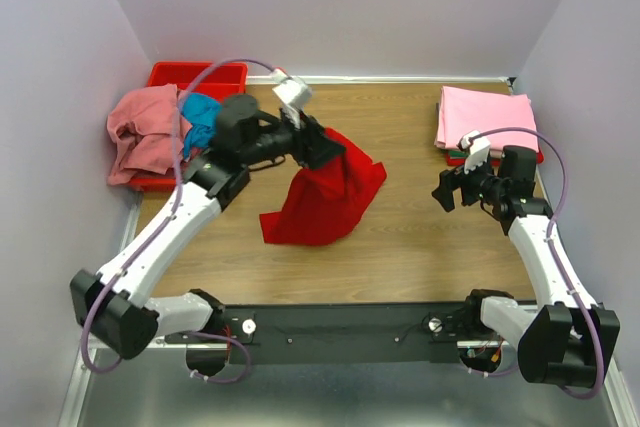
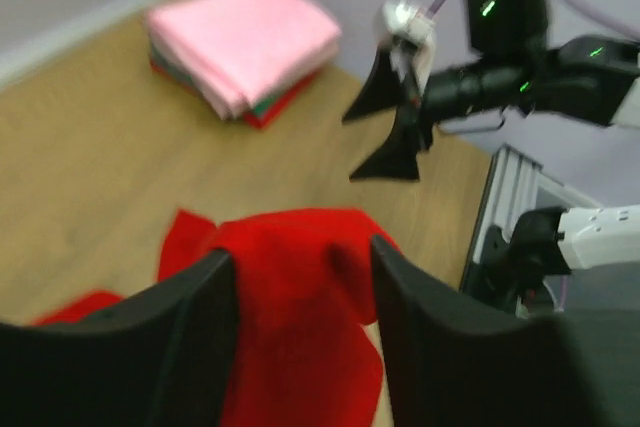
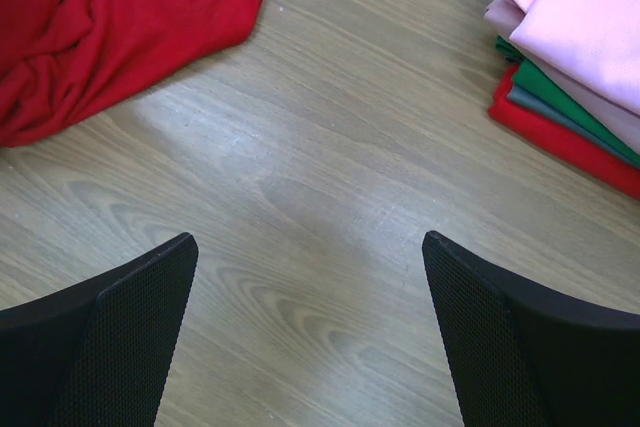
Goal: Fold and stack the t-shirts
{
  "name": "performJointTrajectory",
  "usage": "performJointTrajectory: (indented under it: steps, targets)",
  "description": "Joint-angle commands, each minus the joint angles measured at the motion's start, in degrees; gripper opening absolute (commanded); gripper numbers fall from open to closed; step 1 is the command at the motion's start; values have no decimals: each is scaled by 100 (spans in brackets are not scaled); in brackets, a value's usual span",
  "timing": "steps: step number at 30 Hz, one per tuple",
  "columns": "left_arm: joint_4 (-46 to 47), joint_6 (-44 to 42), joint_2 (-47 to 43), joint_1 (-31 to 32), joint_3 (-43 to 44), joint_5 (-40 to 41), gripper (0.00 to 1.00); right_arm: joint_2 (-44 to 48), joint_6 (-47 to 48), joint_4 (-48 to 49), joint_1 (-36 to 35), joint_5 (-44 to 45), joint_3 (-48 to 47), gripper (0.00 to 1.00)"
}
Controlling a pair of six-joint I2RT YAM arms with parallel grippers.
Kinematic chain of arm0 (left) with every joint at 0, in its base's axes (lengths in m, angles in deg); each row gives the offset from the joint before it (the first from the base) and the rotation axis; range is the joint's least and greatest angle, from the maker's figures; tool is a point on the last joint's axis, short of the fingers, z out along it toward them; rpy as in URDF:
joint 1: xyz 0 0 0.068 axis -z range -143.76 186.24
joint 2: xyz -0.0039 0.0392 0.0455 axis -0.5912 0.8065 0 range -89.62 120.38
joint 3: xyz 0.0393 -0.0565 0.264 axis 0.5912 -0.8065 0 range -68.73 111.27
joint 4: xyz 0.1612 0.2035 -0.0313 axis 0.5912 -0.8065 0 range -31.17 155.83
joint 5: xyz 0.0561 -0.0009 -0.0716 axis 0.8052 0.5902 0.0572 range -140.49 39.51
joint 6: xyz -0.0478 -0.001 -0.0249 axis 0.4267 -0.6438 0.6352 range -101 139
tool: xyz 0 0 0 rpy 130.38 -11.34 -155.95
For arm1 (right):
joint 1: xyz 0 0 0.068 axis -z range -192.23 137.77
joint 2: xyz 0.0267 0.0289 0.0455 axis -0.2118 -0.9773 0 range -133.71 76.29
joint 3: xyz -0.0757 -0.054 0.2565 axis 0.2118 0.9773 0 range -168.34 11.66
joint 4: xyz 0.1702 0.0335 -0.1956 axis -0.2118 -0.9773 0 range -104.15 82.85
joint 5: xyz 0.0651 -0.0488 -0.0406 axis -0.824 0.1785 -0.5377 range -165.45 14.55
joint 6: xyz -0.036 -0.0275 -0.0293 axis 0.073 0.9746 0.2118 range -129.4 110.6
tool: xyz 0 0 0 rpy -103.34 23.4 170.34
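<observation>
A bright red t-shirt lies crumpled at the middle of the table, peaked up towards my left gripper. In the left wrist view the left gripper stands open, its jaws apart with the red t-shirt showing in the gap and below; the view is blurred. My right gripper hovers open over bare wood, to the right of the red t-shirt. A stack of folded t-shirts, light pink on top, sits at the back right.
A red plastic bin stands at the back left. Unfolded t-shirts hang over it: a salmon pink one and a teal one. White walls close in the table on three sides.
</observation>
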Motion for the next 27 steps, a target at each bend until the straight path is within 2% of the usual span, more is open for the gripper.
performJointTrajectory:
  steps: [1,2,5,9,13,18,22,27]
  targets:
    - [-1512,-1131,223,524,-267,1448,71,9,134,-90,13,-225,81,100]
    - [-1504,-1149,-92,542,-426,2087,74,18,177,-134,22,-461,72,100]
    - [-1390,-1211,-831,542,-902,2917,84,-69,414,-415,13,-1252,-42,100]
    - [-961,-1369,-1507,551,-1542,2964,89,-507,1273,-1204,-100,-2472,-331,100]
    - [-423,-1290,-1896,542,-2114,3253,89,-1088,1426,-1409,-558,-2643,-710,100]
    - [122,-1220,-2125,542,-2782,3991,89,-1853,1198,-1453,-1654,-2117,-1491,100]
    - [-18,-1273,-2046,533,-2731,4378,89,-2416,1162,-1506,-2420,-1537,-2001,100]
    - [-106,-1334,-1984,524,-2696,5080,89,-2698,1600,-1629,-3808,10,-2275,100]
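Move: The red t-shirt lies heaped beneath the left hand, its middle some 25 cm below and about 3 cm forward, level sideways; from that hand the red bin is about 30 cm ahead, 43 cm left and 33 cm below. From the right hand, the red t-shirt's middle is roughly 35 cm left, 4 cm ahead and 12 cm below, while the folded stack sits about 25 cm ahead, 14 cm right and 10 cm below. Left fingers finish opening while sinking 13 cm and going left; the open right hand sweeps 19 cm left towards the red t-shirt. ##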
